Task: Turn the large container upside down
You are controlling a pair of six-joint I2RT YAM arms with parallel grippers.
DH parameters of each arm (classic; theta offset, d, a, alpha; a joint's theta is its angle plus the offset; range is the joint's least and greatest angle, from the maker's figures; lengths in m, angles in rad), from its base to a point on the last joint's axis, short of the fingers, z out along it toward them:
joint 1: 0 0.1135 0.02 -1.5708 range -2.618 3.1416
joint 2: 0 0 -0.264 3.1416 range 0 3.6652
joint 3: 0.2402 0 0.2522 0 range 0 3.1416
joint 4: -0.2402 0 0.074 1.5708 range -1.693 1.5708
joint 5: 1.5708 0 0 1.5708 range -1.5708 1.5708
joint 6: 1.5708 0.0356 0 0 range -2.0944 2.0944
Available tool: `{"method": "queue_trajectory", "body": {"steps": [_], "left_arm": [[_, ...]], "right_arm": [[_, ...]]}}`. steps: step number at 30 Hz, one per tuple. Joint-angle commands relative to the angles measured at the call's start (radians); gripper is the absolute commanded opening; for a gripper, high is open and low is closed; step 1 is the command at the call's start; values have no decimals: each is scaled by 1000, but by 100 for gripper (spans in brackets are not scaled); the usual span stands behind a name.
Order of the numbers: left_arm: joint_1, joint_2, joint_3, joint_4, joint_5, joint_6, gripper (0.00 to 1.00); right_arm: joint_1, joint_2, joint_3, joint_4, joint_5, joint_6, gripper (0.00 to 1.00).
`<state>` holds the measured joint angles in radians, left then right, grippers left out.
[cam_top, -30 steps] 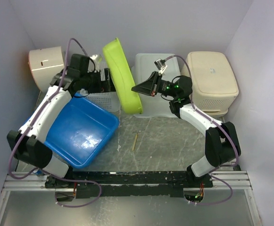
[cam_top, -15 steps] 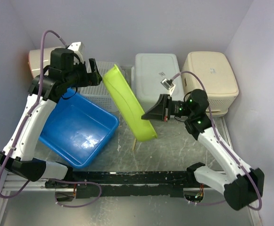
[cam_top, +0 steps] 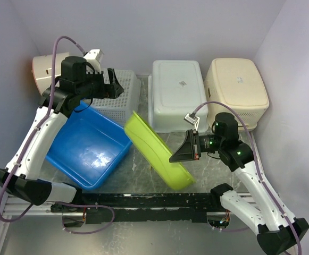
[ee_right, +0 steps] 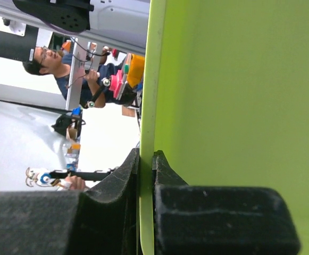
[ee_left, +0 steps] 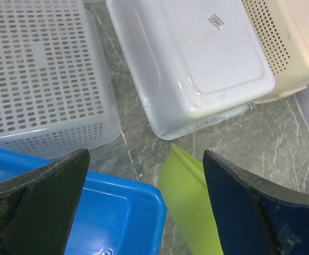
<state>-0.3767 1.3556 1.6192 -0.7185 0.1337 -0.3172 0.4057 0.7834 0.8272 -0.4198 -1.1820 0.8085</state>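
The lime-green container (cam_top: 157,154) hangs tilted on edge over the table's front middle, its low end near the front rail. My right gripper (cam_top: 176,158) is shut on its rim; in the right wrist view the fingers (ee_right: 117,186) pinch the thin green edge (ee_right: 147,106) from both sides. My left gripper (cam_top: 111,89) is open and empty, high over the white perforated basket (cam_top: 123,101). The left wrist view looks down between its spread fingers (ee_left: 42,202) onto the green container (ee_left: 189,207), which it does not touch.
A blue bin (cam_top: 90,149) sits open at the left, right beside the green container, and also shows in the left wrist view (ee_left: 111,218). A white upturned tub (cam_top: 176,93) and a cream basket (cam_top: 238,90) stand at the back. A cream round object (cam_top: 42,71) is far left.
My right gripper has brought the green container down and toward the front, from nearly upright at the back to leaning low. My left gripper has drawn away from it, up and to the left.
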Motion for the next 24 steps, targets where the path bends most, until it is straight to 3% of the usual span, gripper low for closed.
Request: {"method": "queue_trajectory", "body": {"steps": [1,5,10,19,24], "left_arm": [[-7,36,44,47,84,19,100],[-7,49,33,49,92,9,100],[-7,77,22,39,98,13,100],[-7,135,34,32,132,18,100],[-7,136,22,37,140,18,100]], "right_arm": [[3,34,100,-180,-119,-67,0],[6,63,85,-162,-123,16,0],[-10,124,41,-217,-103,-21,0],[-130,159,-87,-235,-49,-6,0],[-198,176,-66,-404,97,-141,3]]}}
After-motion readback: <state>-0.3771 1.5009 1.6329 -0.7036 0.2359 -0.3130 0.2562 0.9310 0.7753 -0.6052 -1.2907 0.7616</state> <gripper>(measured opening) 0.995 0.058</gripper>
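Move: The right hand pinches the green container's rim; the container's middle hangs about 6 cm to its left, 4 cm ahead and 6 cm below. It is being taken to the bare table by the pencil, roughly 8 cm ahead, 8 left and 29 below; the white container stands 34 ahead, 4 right, the blue container 15 ahead, 36 left. From the open left hand, the green container's middle lies some 20 cm back, 15 right and 10 below. Keeping its pinch on the green container's rim, the right hand hangs almost still at first, then sinks about 4 cm towards the bare table in front of the white container, easing 2 to 3 cm forward and a little right while it rolls about its fingers some 20 degrees, far side tipping down. The left hand, touching nothing and wide open, also comes down 4 to 5 cm above the grey basket, drifting right and forward as its fingers tip slightly down. ##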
